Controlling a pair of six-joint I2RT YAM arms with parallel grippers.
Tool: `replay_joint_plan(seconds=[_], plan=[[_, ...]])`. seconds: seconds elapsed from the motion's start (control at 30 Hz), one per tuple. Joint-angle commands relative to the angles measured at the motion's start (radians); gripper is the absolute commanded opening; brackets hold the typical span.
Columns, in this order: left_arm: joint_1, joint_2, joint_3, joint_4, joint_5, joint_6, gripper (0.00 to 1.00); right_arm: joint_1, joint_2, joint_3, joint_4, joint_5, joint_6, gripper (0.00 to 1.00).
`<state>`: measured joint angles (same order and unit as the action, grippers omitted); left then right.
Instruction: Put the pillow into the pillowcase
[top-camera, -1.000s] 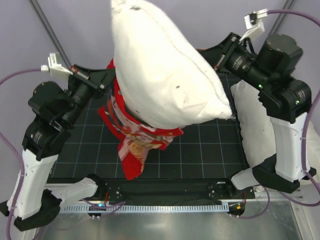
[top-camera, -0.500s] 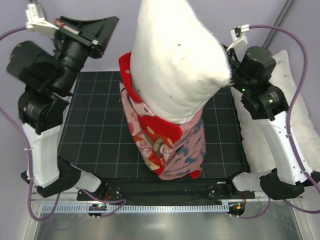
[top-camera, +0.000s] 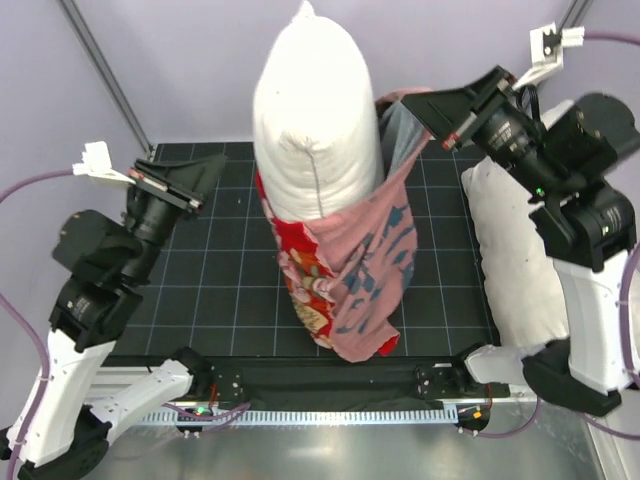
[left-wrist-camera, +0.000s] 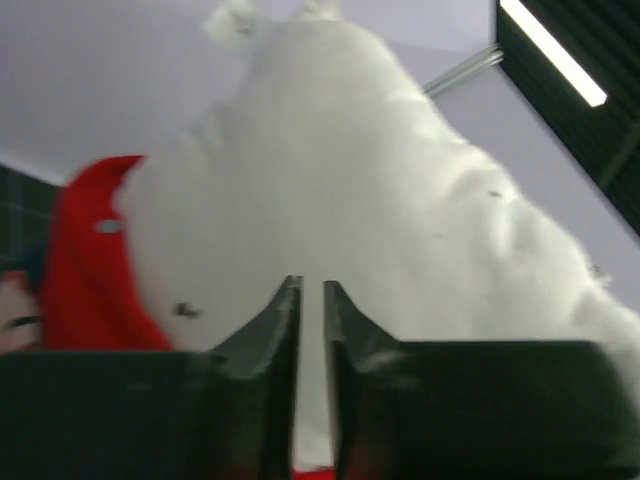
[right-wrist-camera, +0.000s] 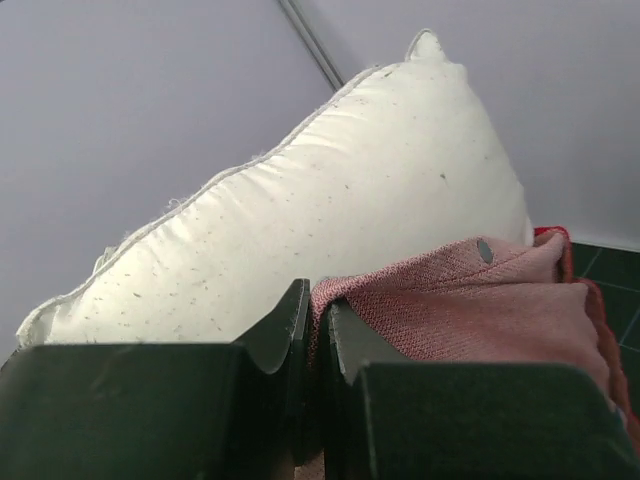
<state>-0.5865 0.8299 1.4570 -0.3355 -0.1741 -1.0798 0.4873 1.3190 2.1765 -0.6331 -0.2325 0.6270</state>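
Note:
The white pillow (top-camera: 315, 130) stands on end in the middle of the mat, its lower part inside the pillowcase (top-camera: 370, 270). The case shows red print on the left and faded pink reverse on the right. My right gripper (top-camera: 425, 108) is raised at the upper right, shut on the pink rim of the pillowcase (right-wrist-camera: 470, 300) and pulling it taut beside the pillow (right-wrist-camera: 300, 220). My left gripper (top-camera: 205, 178) hangs apart to the left of the case. In the left wrist view its jaws (left-wrist-camera: 311, 285) stand a narrow slit open with nothing between them, facing the pillow (left-wrist-camera: 350, 180) and the red cloth (left-wrist-camera: 85, 260).
A larger white pillow (top-camera: 515, 260) lies along the right edge, partly under the right arm. The black grid mat (top-camera: 210, 290) covers the table. A metal rail (top-camera: 330, 415) runs along the near edge, and a slanted pole (top-camera: 105, 75) stands at the back left.
My left gripper let go of the pillowcase, parted its jaws slightly and moved a little to the left. The right gripper lifted the case's rim up and right, and the pillow stands more upright.

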Motion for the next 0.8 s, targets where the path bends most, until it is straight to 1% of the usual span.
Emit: replay_joint_plan(seconds=[0.0, 0.03, 0.07, 0.1, 0.17, 0.2, 0.23, 0.27, 0.3, 0.37, 0.43, 0.6, 0.67, 0.77], plan=[[0.004, -0.113, -0.119, -0.065, -0.115, 0.115, 0.31, -0.007, -0.158, -0.226, 0.226, 0.027, -0.026, 0.04], [0.004, -0.142, -0.183, -0.063, -0.158, 0.129, 0.4, -0.007, -0.199, -0.394, 0.277, 0.028, -0.018, 0.04], [0.004, -0.179, -0.205, -0.06, -0.174, 0.142, 0.48, -0.009, -0.226, -0.455, 0.335, 0.027, -0.012, 0.04], [0.004, -0.192, -0.214, -0.065, -0.182, 0.176, 0.61, -0.007, -0.26, -0.528, 0.343, 0.024, -0.01, 0.04], [0.004, -0.192, -0.221, -0.091, -0.168, 0.205, 0.68, -0.007, -0.279, -0.575, 0.336, 0.021, -0.012, 0.04], [0.004, -0.177, -0.221, -0.103, -0.159, 0.213, 0.74, -0.007, -0.293, -0.621, 0.332, 0.022, -0.012, 0.04], [0.004, -0.167, -0.224, -0.108, -0.142, 0.213, 0.77, -0.007, -0.319, -0.645, 0.328, 0.027, -0.015, 0.04], [0.004, -0.155, -0.234, -0.106, -0.104, 0.213, 0.82, -0.007, -0.337, -0.668, 0.325, 0.048, -0.018, 0.04], [0.004, -0.132, -0.242, -0.106, -0.082, 0.213, 0.84, -0.007, -0.355, -0.717, 0.322, 0.068, -0.021, 0.04], [0.004, -0.101, -0.26, -0.099, -0.036, 0.204, 0.89, -0.007, -0.412, -0.753, 0.303, 0.131, -0.038, 0.04], [0.004, -0.045, -0.262, -0.083, -0.01, 0.204, 0.9, -0.007, -0.449, -0.782, 0.279, 0.148, -0.055, 0.04], [0.004, 0.054, -0.256, -0.068, 0.093, 0.193, 0.89, -0.007, -0.471, -0.799, 0.242, 0.162, -0.075, 0.04], [0.004, 0.075, -0.267, -0.08, 0.096, 0.187, 0.89, -0.007, -0.484, -0.799, 0.227, 0.171, -0.081, 0.04], [0.004, 0.065, -0.31, -0.091, 0.058, 0.189, 0.91, -0.007, -0.498, -0.797, 0.213, 0.174, -0.089, 0.04]])
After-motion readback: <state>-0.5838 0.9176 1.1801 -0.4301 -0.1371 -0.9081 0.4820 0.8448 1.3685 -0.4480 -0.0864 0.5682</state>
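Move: The left hand, empty and nearly shut, has the loose red rim of the pillowcase about 9 cm to its right, 6 cm ahead and some 18 cm below. From it the white pillow's middle stands about 14 cm right and 7 cm ahead, slightly lower; the pink rim gripped by the right hand is roughly 25 cm right and 4 cm ahead, a little higher. From the right hand the pillow is some 11 cm left, 3 cm ahead and 10 cm below; the red rim lies about 18 cm left, 2 cm ahead and 22 cm below. Dropping about 10 cm while its fingers spread wide, the left hand then swings forward and right and sinks further, some 18 cm down in all, rolling its left side up and tipping down so the open fingers face the red rim beside the pillow. The right hand keeps its pinch on the pink rim and lowers it about 15 cm, then eases some 3 cm to the right. ##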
